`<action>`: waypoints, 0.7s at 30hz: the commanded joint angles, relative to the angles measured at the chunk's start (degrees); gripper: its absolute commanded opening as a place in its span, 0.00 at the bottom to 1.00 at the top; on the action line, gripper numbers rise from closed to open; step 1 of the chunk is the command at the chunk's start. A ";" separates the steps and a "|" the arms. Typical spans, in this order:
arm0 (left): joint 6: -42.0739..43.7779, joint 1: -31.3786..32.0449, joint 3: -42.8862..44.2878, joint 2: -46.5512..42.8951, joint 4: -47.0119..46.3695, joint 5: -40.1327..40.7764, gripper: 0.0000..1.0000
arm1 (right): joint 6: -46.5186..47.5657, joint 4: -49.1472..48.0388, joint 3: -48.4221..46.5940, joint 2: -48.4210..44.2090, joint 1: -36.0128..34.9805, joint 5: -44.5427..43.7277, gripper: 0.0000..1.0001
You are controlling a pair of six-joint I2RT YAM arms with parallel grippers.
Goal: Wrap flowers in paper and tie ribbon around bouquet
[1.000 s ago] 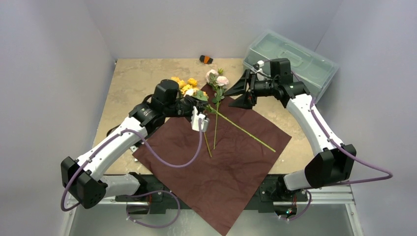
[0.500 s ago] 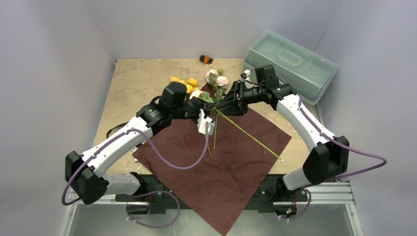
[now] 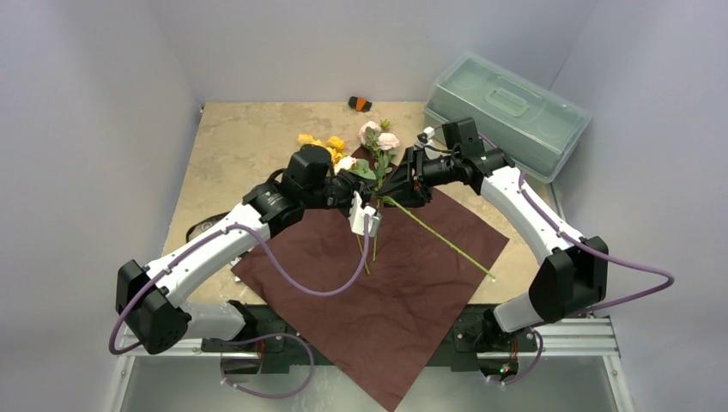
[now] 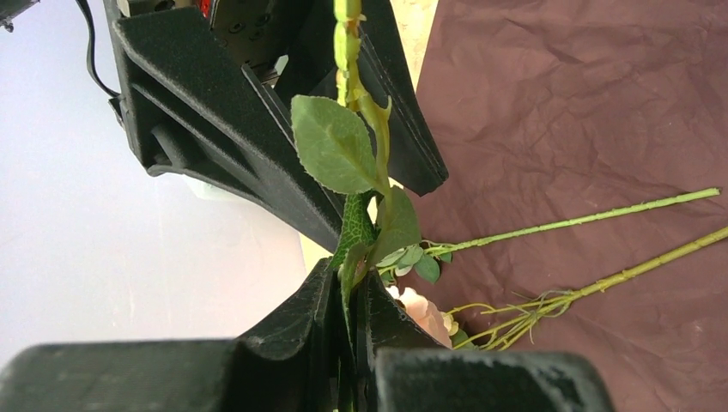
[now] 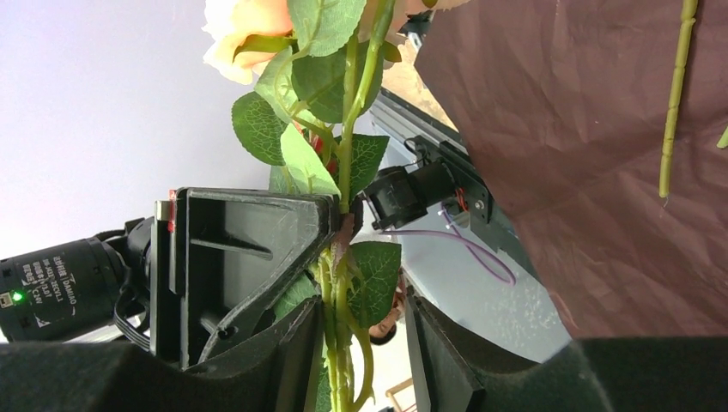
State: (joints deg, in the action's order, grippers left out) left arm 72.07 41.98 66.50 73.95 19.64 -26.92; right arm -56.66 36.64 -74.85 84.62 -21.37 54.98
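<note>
A maroon sheet of paper lies spread on the table. Flowers lie at its far corner: yellow blooms, pink blooms, and long green stems across the sheet. My left gripper is shut on the leafy stem of one spray, lifted above the paper. My right gripper faces it, tip to tip. In the right wrist view its jaws straddle that spray's stems: one finger touches them, the other stands apart. A peach bloom tops the spray. The ribbon is out of view.
A clear lidded plastic box stands at the back right, close behind the right arm. A small black and orange object lies by the back wall. Purple cables loop off both arms. Grey walls close in three sides.
The right gripper swung left to meet the left gripper and its jaws narrowed around the held stem. The left gripper carried the spray slightly right, staying shut.
</note>
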 commanded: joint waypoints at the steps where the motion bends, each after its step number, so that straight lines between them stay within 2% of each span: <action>1: -0.74 0.71 -0.86 -0.71 -4.10 0.06 0.00 | 0.68 0.05 -0.19 -1.84 -0.50 0.13 0.47; 7: -1.54 0.94 -1.44 -0.96 -4.35 0.32 0.00 | -1.29 -2.73 1.79 -2.69 -2.20 -0.41 0.46; 9: -1.52 1.09 -1.67 -1.12 -4.30 0.54 0.00 | -1.48 -3.04 2.31 -2.91 -3.04 -0.88 0.42; 11: -1.73 1.10 -1.96 -1.32 -4.68 0.82 0.00 | -1.66 -3.37 3.10 -3.19 -3.77 -1.38 0.33; 14: -2.10 1.15 -2.11 -1.51 -4.92 0.98 0.00 | -2.11 -4.43 4.59 -3.85 -4.27 -2.20 0.10; 16: -2.28 1.18 -2.21 -1.80 -4.80 1.33 0.00 | -2.25 -4.89 5.13 -4.18 -4.23 -2.66 0.00; 17: -2.34 1.19 -2.36 -2.10 -4.79 1.71 0.05 | -2.23 -5.00 5.04 -4.20 -4.25 -2.95 0.00; 19: -3.33 1.10 -2.99 -3.20 -5.35 2.82 0.21 | -2.02 -5.17 4.24 -4.00 -4.23 -3.29 0.00; 20: -3.94 1.16 -3.67 -3.99 -5.80 3.36 0.36 | -1.97 -5.27 3.52 -3.76 -4.23 -3.68 0.00; 21: -4.66 1.13 -4.59 -5.10 -6.55 4.00 0.55 | -1.93 -5.08 2.60 -3.43 -4.16 -4.71 0.00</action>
State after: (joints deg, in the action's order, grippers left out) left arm 70.06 43.20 63.81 73.63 18.11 -24.99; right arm -59.00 32.40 -70.35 82.11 -25.02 52.77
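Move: Between the right hand's half-open fingers, the held peach rose's stem lies about 2 cm back, 1 cm left and 1 cm below the hand point; the left hand already pinches that stem right at its own hand point. On the paper, some 22 cm below the right hand, the pink roses' heads lie roughly 16 cm ahead and 1 cm left, the yellow roses' heads about 14 cm ahead and 13 cm left. Easing back about 2 cm, a little over 1 cm left and 1 cm down, the right hand brings its half-open fingers onto the peach rose's stem beside the left gripper and shuts them, pinching the stem. The left hand sinks about 1.5 cm with it, keeping its grip until the right has closed, then begins to open. ##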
